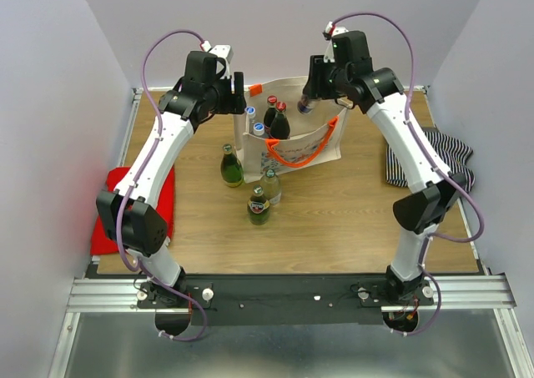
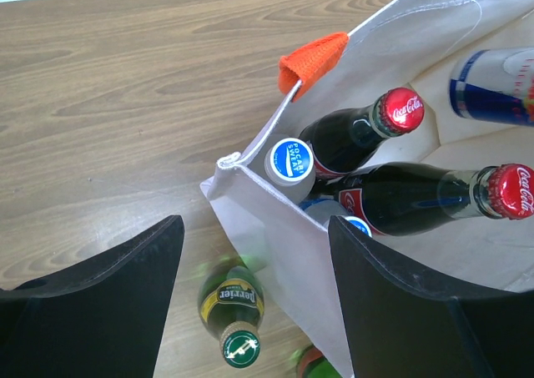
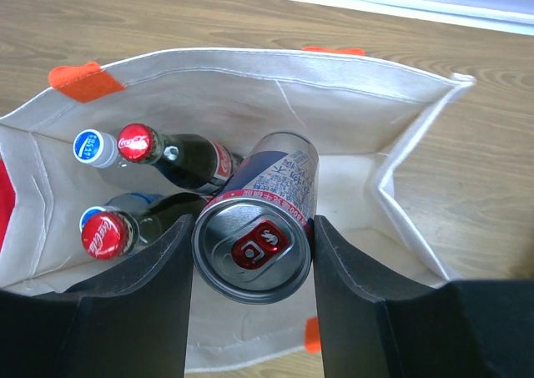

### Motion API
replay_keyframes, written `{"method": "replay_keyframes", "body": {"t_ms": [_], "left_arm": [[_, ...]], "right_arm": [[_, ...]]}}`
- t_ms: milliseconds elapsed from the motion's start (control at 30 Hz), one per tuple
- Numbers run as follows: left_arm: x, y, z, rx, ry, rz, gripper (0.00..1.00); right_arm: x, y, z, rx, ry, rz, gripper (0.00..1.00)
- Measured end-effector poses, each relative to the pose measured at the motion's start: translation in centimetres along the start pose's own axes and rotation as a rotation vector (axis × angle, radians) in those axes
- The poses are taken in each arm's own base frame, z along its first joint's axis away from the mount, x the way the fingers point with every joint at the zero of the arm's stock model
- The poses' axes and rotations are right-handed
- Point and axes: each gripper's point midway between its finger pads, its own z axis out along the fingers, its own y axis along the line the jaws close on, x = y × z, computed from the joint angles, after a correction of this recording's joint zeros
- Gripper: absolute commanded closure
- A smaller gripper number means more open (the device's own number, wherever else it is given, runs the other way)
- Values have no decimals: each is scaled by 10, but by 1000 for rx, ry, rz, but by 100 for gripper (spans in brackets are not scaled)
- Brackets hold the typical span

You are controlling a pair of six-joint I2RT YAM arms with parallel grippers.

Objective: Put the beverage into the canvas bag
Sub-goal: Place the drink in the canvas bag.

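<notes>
The beverage, a silver and blue can [image 3: 254,240] with a red tab, hangs tilted over the open mouth of the cream canvas bag [image 3: 250,86]. My right gripper [image 3: 253,253] is shut on it, one finger pressed to each side of its top rim. From above, the can [image 1: 306,105] shows within the bag's [image 1: 304,144] mouth, right of its middle, under that gripper [image 1: 310,103]. My left gripper [image 2: 254,261] stands open astride the bag's left wall [image 2: 284,244], gripping nothing. Two cola bottles [image 3: 179,157] and blue-capped bottles [image 3: 90,147] sit inside the bag.
Three bottles stand on the table before the bag: a green one [image 1: 231,166], a clear one [image 1: 270,186] and a green one with a red label [image 1: 259,205]. A red cloth [image 1: 158,207] lies at the left edge, a striped cloth [image 1: 434,157] at the right.
</notes>
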Motion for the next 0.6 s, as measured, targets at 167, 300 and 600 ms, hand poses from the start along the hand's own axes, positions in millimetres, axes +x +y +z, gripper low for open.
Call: {"method": "replay_keyframes", "body": {"t_ms": [167,300,600], "left_arm": [[4,1,1,-2,10,0,21],[4,1,1,-2,9,1,21],[4,1,1,-1,9,10,21]], "right_arm": [[7,5,18,-26,25,6,99],[15,7,31,-38,50,6,99],[33,12,56,-70,103,6,99]]}}
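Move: The right hand already holds the can by its top end. Its goal, the free floor of the canvas bag beside the Coke bottles, lies about 5 cm ahead, 3 cm to the left and roughly 22 cm below. The near Coke bottle stands some 6 cm left and 2 cm ahead of this hand, the back Coke bottle about 8 cm left and 5 cm ahead, their middles both roughly 18 cm down. From the idle left hand that free spot is about 15 cm right, 6 cm ahead and 19 cm below. Keep the right fingers closed around the can's top end and lower it some 5 cm into the canvas bag, easing it about 3 cm left towards the Coke bottles and a little forward as it sinks. Let the hand tip about 5 degrees further down on the way, and don't open the fingers yet. ##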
